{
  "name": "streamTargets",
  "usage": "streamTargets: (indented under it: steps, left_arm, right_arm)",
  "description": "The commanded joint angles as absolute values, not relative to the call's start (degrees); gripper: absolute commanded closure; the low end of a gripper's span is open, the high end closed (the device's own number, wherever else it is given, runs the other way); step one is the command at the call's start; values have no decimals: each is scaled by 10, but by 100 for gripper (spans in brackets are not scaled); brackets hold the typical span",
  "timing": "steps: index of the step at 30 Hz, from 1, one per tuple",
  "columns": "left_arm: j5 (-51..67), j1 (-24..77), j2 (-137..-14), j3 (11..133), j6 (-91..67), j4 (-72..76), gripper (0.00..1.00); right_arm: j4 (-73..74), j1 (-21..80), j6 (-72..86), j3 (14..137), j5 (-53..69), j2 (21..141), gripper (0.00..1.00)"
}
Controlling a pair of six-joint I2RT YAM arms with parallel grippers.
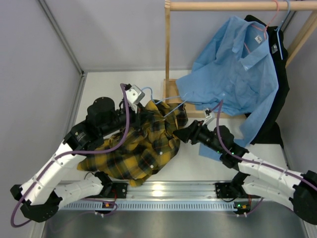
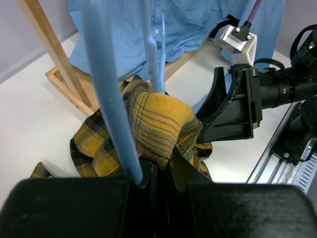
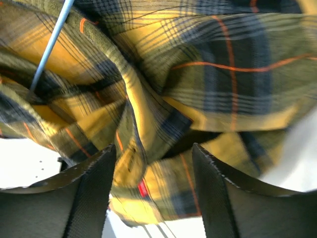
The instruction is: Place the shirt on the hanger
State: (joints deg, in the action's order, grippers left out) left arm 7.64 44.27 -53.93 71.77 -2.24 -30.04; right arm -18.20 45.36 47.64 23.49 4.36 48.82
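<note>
The yellow-and-black plaid shirt lies bunched on the white table between my two arms. My left gripper is shut on the shirt; the pale-blue hanger's thick bar runs down beside the jaws. One fold of the shirt is draped over the hanger just ahead of those jaws. My right gripper is at the shirt's right edge. Its jaws stand open with plaid cloth between the fingers. A thin hanger rod pokes into the fabric at the upper left.
A wooden rack stands at the back right. On it hang a plain light-blue shirt on a pink-red hanger and a black garment. A metal rail runs along the near edge.
</note>
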Motion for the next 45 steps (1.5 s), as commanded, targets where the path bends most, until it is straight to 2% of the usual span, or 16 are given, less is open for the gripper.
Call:
streamTargets:
  steps: [1, 4, 7, 10, 11, 16, 17, 21, 26, 33, 45]
  left_arm:
    - [69, 441, -518, 708, -41, -225, 100]
    - [69, 441, -514, 700, -43, -213, 100]
    - [62, 441, -519, 694, -45, -209, 100]
    - [59, 441, -519, 693, -47, -209, 100]
    - [58, 441, -517, 693, -45, -209, 100]
    - [68, 441, -474, 682, -35, -221, 100]
    - [69, 441, -464, 679, -33, -228, 100]
    - [79, 441, -425, 656, -30, -250, 100]
    - [123, 441, -401, 634, -12, -286, 100]
    - [106, 441, -391, 625, 14, -358, 100]
    - [60, 445, -443, 627, 23, -418, 100]
  right_arm:
    - [-352, 463, 533, 220, 83, 532, 42]
    - [-394, 467, 559, 214, 98, 569, 44]
    - [-432, 476, 573, 218, 113, 598, 54]
    - [-436, 479, 571, 223, 113, 606, 82]
    - [-427, 477, 564, 223, 106, 598, 99]
    - [-260, 429, 508, 250, 57, 547, 100]
    - [-235, 392, 488, 260, 65, 541, 100]
    - [-163, 283, 461, 316, 181, 557, 100]
    - [-72, 196, 396, 399, 257, 625, 100]
    - [-8, 154, 358, 492, 294, 665, 100]
    - [127, 154, 249, 626, 222, 685, 100]
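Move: The right hand's open fingers have the checked shirt's free edge almost between them, its fold about 4 cm to the left and a touch below. The held hanger's free end is some 10 cm ahead, 4 cm right and 11 cm higher, and the blue sleeve lies about 18 cm right, 3 cm ahead and 15 cm below. The left hand still grips the shirt's bunched collar and the hanger; from it that free edge is 8 cm right, level forward, roughly 17 cm down. The right hand slides about 3.5 cm left onto the shirt's free edge, shuts its fingers on the fold, then draws the pinched cloth quickly forward by some 11 cm, about 8 cm to the right and 6 cm up, out along the hanger's arm towards its free end. The left hand keeps its grip on collar and hanger and, as the right one pulls, backs off about 4 cm and shifts 3 cm left, then sinks some 5 cm. ##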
